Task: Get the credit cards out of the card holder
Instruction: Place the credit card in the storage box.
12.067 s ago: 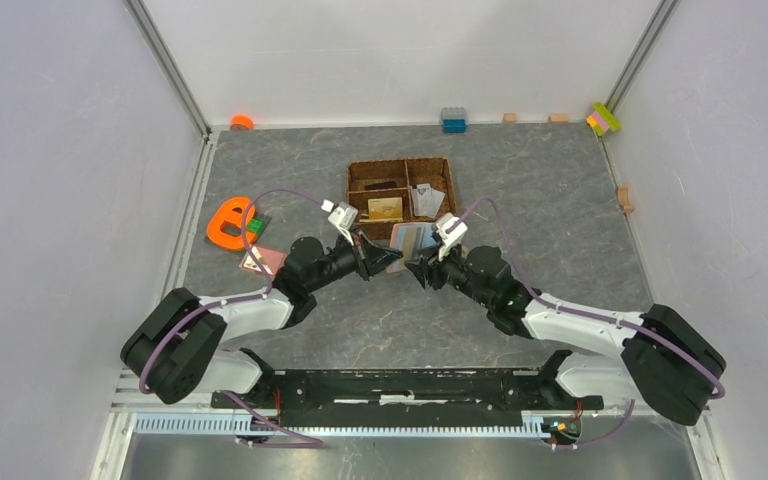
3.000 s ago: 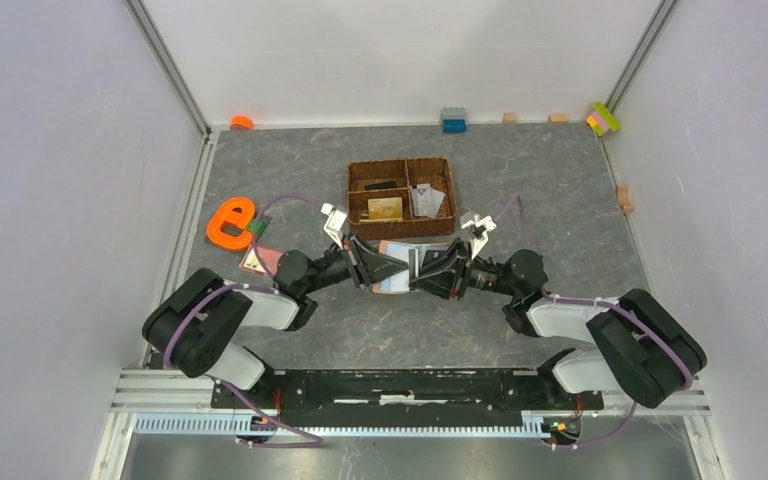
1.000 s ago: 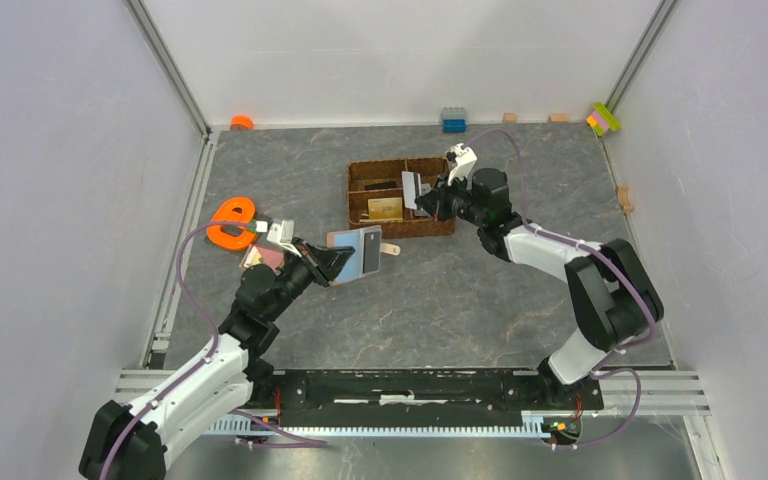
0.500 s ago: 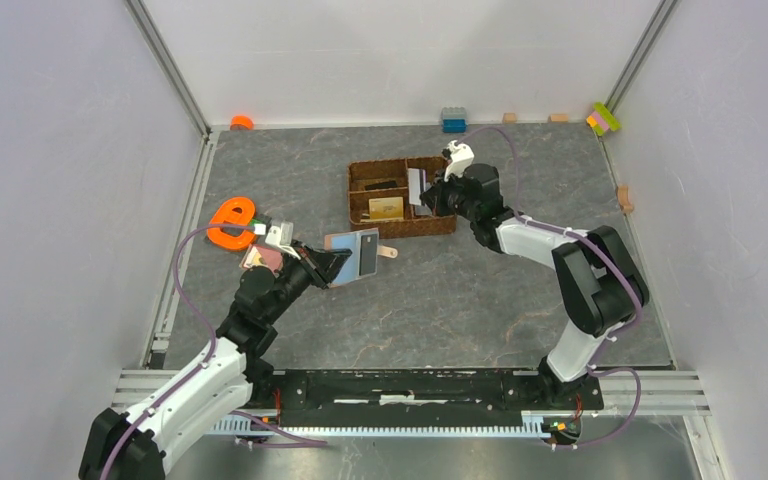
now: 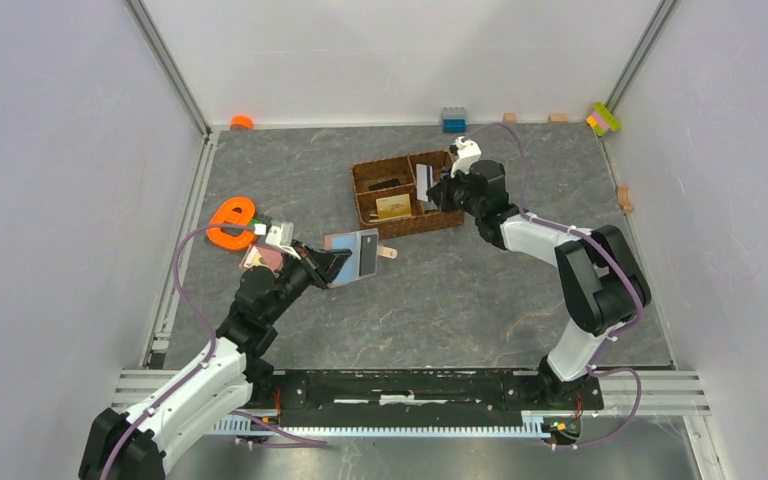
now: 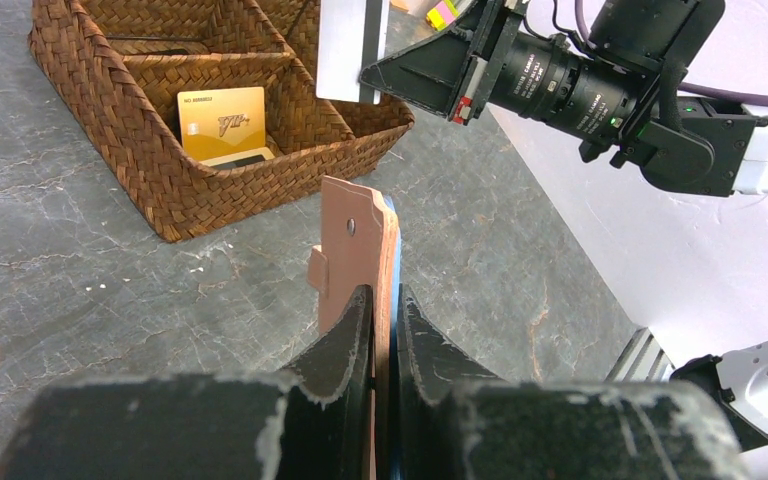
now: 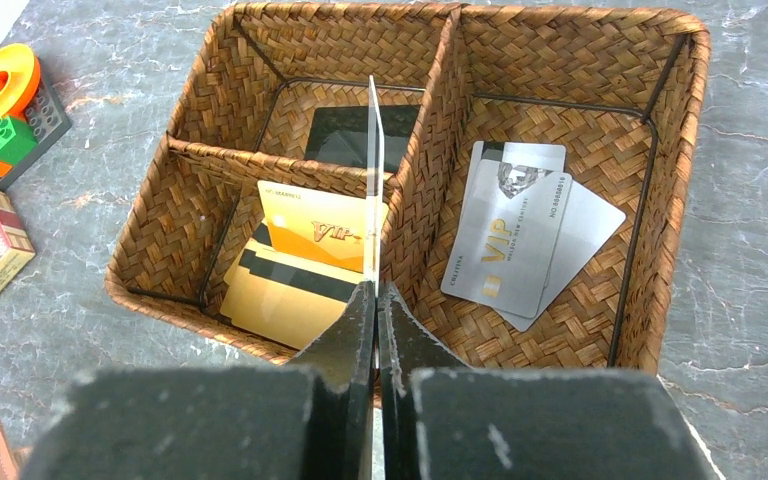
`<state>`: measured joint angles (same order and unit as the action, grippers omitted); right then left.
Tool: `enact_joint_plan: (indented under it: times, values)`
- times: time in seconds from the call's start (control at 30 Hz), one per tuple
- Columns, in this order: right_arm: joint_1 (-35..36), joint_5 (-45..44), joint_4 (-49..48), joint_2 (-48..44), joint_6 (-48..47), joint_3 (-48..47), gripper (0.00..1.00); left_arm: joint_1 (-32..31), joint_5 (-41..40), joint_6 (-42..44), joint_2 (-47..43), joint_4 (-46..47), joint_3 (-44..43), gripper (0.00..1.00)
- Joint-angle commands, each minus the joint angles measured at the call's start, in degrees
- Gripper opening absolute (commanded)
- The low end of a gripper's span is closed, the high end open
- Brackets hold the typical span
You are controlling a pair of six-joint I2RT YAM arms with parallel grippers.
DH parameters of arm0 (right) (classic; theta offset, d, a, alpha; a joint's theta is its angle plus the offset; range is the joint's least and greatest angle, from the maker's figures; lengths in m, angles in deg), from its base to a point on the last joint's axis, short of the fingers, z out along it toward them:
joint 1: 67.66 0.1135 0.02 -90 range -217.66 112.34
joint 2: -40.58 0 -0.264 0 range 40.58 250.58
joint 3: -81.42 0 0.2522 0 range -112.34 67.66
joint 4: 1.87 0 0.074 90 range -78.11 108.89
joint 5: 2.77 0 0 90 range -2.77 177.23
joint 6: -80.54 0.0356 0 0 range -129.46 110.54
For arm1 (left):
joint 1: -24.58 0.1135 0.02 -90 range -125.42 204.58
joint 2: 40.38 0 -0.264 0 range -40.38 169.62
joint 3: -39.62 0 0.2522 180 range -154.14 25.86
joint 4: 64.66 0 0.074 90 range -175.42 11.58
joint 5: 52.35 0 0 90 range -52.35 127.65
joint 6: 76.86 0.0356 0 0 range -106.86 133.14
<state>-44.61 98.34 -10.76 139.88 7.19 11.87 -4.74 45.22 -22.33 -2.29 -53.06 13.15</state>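
My left gripper [image 5: 338, 264] is shut on the salmon-pink card holder [image 5: 352, 256], holding it upright above the table left of centre. From the left wrist, the card holder [image 6: 355, 245] stands edge-on between the fingers [image 6: 350, 335], with a blue lining on its right side. My right gripper [image 5: 440, 192] is shut on a pale grey credit card [image 7: 374, 170], held edge-on over the brown woven basket [image 5: 380, 224], above the divider. That same card [image 6: 345, 45] shows a dark stripe.
The basket [image 7: 570, 22] holds gold cards [image 7: 305, 240] at front left, a dark card [image 7: 345, 135] behind them, and silver cards [image 7: 515, 230] on the right. An orange toy [image 5: 228, 222] and a small patterned box [image 5: 260, 258] lie left. Blocks [image 5: 452, 120] line the back wall.
My right gripper has carried the grey card toward the back wall, over the basket's divider. The basket has turned slightly and shifted right. The left arm and card holder have moved left.
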Motion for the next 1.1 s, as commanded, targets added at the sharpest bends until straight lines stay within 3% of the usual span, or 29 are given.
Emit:
enact_joint_plan:
  times: [0.0,0.4,0.63,0.83,1.07]
  values:
    - [-0.63,-0.35,-1.34,-2.79,-1.28,0.77,0.02,0.19,-0.25,2.25,-0.15,1.75,-0.38,0.07]
    - [-1.77,-1.90,-2.11,-3.91,-1.59,2.66,0.02,0.23,0.39,1.97,0.40,2.10,-0.47,0.07]
    - [-1.52,7.37,1.47,1.86,-1.28,-1.07,0.00,0.22,0.60,1.58,0.77,2.67,-0.47,0.06]
    - [-0.26,16.70,-2.67,3.23,1.55,-0.48,0.00,0.17,0.77,1.49,1.14,2.97,-0.47,0.06]
    - [-0.02,17.98,-3.14,1.42,1.72,0.51,0.00,0.15,0.95,1.39,1.22,3.02,-0.47,0.05]
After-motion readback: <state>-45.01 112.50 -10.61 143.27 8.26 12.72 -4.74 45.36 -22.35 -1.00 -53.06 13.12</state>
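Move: The silver card in the right fingers is bound for the basket's right compartment, whose middle is about 2 cm ahead, 3 cm to the right and 6 cm below that hand. The gold cards' compartment is some 8 cm left of the hand and 2 cm back. The black card is about 11 cm left and 4 cm ahead; both are some 6 cm lower. From the left hand, the right compartment is roughly 14 cm ahead, 21 cm right and 11 cm below. The silver card, still pinched in the right fingers, first drifts about 2 cm right with a slight rise, then goes down some 3 cm into the right compartment while the hand sweeps about 4 cm left and 3 cm back, turning some 15 degrees counter-clockwise and tipping a little downward. The card or fingers bear on the basket and drag it along; the grip stays shut. ##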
